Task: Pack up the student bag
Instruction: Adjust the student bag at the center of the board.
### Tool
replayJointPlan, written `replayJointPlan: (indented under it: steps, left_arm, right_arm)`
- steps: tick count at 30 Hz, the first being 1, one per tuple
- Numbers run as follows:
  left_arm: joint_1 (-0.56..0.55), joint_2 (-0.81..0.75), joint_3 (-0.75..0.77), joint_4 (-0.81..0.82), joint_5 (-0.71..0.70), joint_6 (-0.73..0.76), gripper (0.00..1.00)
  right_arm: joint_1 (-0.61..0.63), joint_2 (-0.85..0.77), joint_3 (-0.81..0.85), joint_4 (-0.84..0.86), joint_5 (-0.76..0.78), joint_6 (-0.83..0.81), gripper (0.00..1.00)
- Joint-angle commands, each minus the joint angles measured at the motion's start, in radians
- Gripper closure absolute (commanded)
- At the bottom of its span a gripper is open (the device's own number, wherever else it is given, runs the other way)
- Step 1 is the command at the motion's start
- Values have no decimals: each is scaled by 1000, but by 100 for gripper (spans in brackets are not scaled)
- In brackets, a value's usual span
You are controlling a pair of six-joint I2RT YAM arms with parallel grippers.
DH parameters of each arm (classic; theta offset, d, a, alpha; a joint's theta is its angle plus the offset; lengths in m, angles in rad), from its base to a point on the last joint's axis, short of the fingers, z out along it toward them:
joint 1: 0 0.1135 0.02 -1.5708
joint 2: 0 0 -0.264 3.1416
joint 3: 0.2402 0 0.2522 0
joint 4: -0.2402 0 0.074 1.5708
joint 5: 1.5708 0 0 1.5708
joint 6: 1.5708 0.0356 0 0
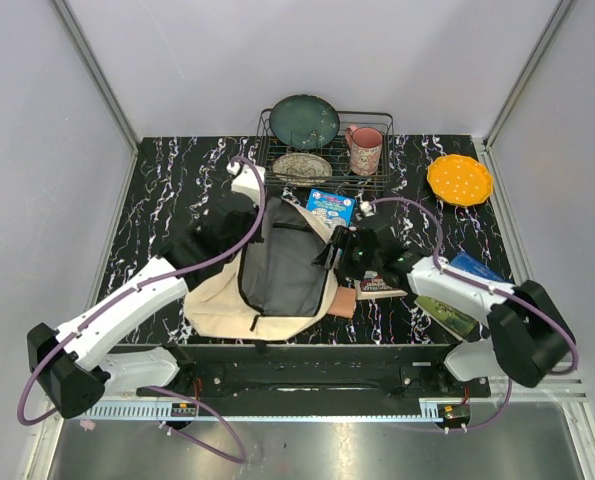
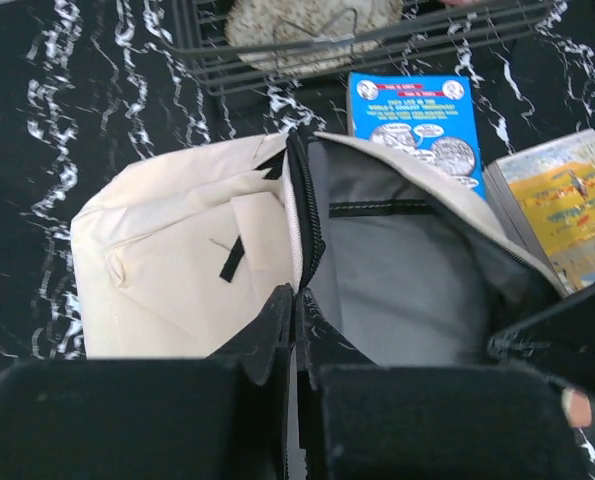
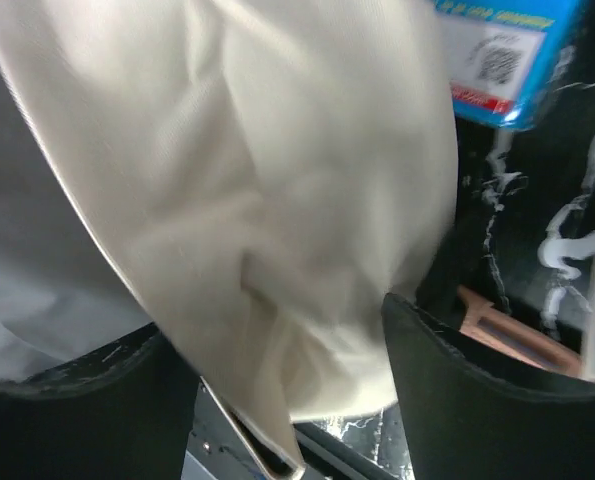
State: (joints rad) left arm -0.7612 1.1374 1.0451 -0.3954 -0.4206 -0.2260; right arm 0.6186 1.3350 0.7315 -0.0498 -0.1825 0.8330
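Note:
The student bag (image 1: 217,300) lies in the middle of the table, cream outside, its mouth open on a grey lining (image 2: 407,270). My left gripper (image 2: 297,300) is shut on the bag's zipper rim (image 2: 304,215) at the left side of the opening, seen from above at the left gripper (image 1: 249,232). My right gripper (image 1: 339,250) is at the bag's right side. In the right wrist view its fingers (image 3: 467,400) stand wide apart, with the bag's cream wall (image 3: 277,200) hanging loose and blurred between them; my right gripper (image 3: 277,390) is open.
A blue book (image 1: 330,206) lies just past the bag's top. Behind it a wire dish rack (image 1: 382,183) holds plates and a pink mug (image 1: 365,150). An orange plate (image 1: 459,180) sits at back right. More books (image 1: 382,285) lie right of the bag, under my right arm.

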Motion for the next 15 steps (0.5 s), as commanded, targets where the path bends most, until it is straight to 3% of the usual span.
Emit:
replayJointPlan:
  steps: [1,4,5,7,11,15]
  left_arm:
    - [51,-22,145,6,-30,89,100]
    - [86,10,210,-20,0,132,100]
    - [98,24,231,-29,6,146,100]
    - [147,73,292,-51,69,158,100]
    - [169,153,436,-114,118,200,100]
    - [169,176,446,-144,177,209,100]
  right_arm:
    - [110,111,104,41,7,75,43]
    - [142,226,206,80,28,100,66]
    - [145,249,253,71,34,107,82]
    - [159,294,278,74,63,138,100]
    - [191,303,263,125,92,199,100]
    - [233,332,233,212,20,218,96]
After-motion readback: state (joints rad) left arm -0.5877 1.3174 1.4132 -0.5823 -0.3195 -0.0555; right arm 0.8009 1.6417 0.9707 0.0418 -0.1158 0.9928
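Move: The right hand's open fingers straddle the student bag's loose right rim, whose grip point is about 4 cm left, 1 ahead and 2 below. From that hand, the blue book is some 16 cm ahead, and the pink wallet 11 cm back and 4 right. The left hand already holds the opposite rim; the dish rack it nears is roughly 20 cm ahead, 16 right and 14 below, the blue book 6 ahead, 17 right and 19 below. Right fingers close from wide open to pinch the student bag's right rim as that hand sweeps about 10 cm left, after a small dip, and keep their hold. The left hand, still shut on the other rim, lifts some 6 cm while carrying it about 5 cm forward towards the dish rack and a little left. ##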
